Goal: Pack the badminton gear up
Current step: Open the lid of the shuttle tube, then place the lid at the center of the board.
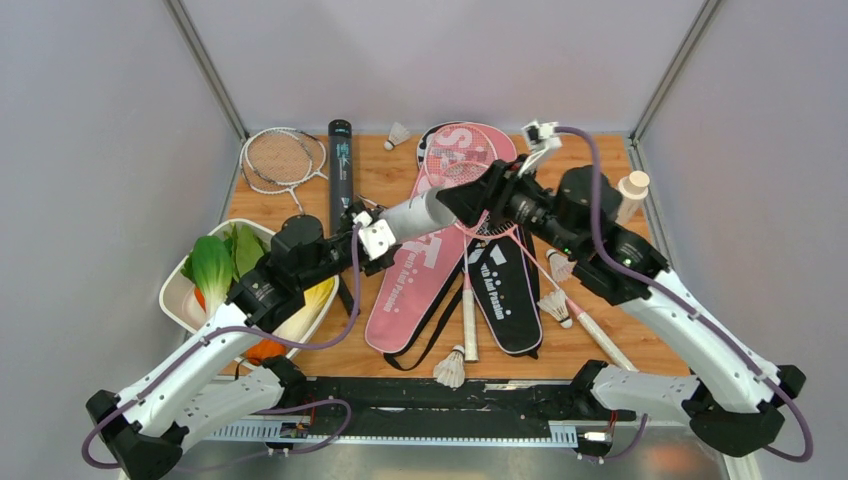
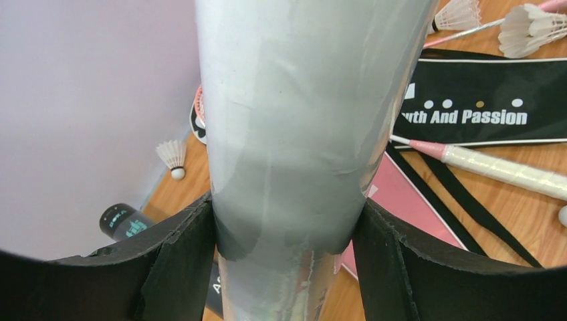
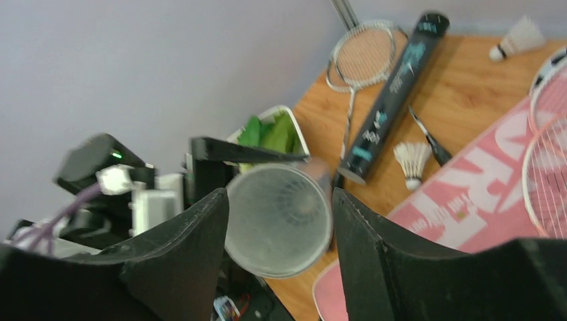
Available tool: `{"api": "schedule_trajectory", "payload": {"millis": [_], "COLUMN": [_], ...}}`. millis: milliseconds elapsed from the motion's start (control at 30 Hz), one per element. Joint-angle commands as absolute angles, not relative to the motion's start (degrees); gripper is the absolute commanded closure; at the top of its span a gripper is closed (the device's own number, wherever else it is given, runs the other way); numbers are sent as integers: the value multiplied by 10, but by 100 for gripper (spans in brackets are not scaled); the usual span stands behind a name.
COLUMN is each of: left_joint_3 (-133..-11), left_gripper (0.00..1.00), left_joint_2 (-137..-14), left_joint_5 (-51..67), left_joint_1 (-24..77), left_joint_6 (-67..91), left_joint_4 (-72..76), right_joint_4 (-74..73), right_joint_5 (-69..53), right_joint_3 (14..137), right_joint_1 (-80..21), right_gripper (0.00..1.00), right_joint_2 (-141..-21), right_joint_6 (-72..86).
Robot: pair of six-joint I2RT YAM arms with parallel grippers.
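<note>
My left gripper [image 1: 392,226] [image 2: 287,221] is shut on a silver-white tube [image 1: 420,212] [image 2: 301,134], held off the table and pointing up and right. My right gripper [image 1: 462,200] [image 3: 279,194] is closing its jaws around the tube's translucent capped end [image 3: 277,221]. A black tube [image 1: 340,175] [image 3: 391,87] lies beside a silver racket [image 1: 285,158]. A pink racket [image 1: 455,155] rests on the pink bag [image 1: 430,270], and the black bag [image 1: 505,290] [image 2: 481,100] lies next to it. Shuttlecocks lie at the back [image 1: 398,135], front [image 1: 452,368] and right [image 1: 555,305].
A white tray [image 1: 180,295] of vegetables stands at the left under my left arm. A small white bottle with a tan cap [image 1: 632,195] stands at the right wall. Grey walls close in the table on three sides.
</note>
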State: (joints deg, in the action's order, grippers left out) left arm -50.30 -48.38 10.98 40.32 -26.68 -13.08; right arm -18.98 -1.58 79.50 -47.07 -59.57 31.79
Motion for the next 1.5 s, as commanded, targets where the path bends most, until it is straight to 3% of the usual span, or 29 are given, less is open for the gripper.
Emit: {"api": "schedule_trajectory", "payload": {"millis": [0, 200, 433, 467, 1100, 1467], "left_joint_3": [-501, -499, -503, -506, -513, -507], "left_gripper": [100, 100, 100, 100, 100, 100], "left_joint_2": [-473, -468, -470, -472, -494, -456], "left_joint_5": [89, 91, 88, 87, 7, 91], "left_joint_1": [408, 409, 409, 409, 409, 409], "left_joint_6": [-306, -330, -356, -362, -390, -308], "left_joint_4": [-86, -87, -97, -99, -112, -27], "right_joint_4": [-244, -251, -249, -249, -231, -250], "right_joint_5": [-48, -35, -37, -32, 105, 424], "right_joint_3": [779, 752, 741, 741, 790, 733], "right_joint_1": [-472, -472, -471, -470, -448, -416], "right_gripper": [41, 49, 97, 100, 100, 100], "right_joint_2": [-620, -631, -622, -619, -527, -550], "right_joint_6": [299, 295, 286, 284, 261, 204]}}
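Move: The clear lid on the white tube's raised end is just past the right fingertips: from the right hand some 4 cm left, 2 cm ahead and 3 cm lower. The tube's middle, held by the left hand, is about 16 cm left of the right hand, 2 cm ahead and 13 cm lower. On the table, some 45 cm down, the black racket bag lies 5 cm ahead with no sideways offset. From the left hand the lid is about 13 cm right, level fore and aft, and 10 cm higher. The tube's clear lid is pinched by its edge: the right hand dips about 7 cm to the rim and shuts its fingers from wide apart. Still pinching, it draws off to the right by some 12 cm, rising, then working forward, the wrist turning roughly 30 degrees clockwise. The left hand keeps its grip on the tube, shifting slightly forward and left with a small tilt. ##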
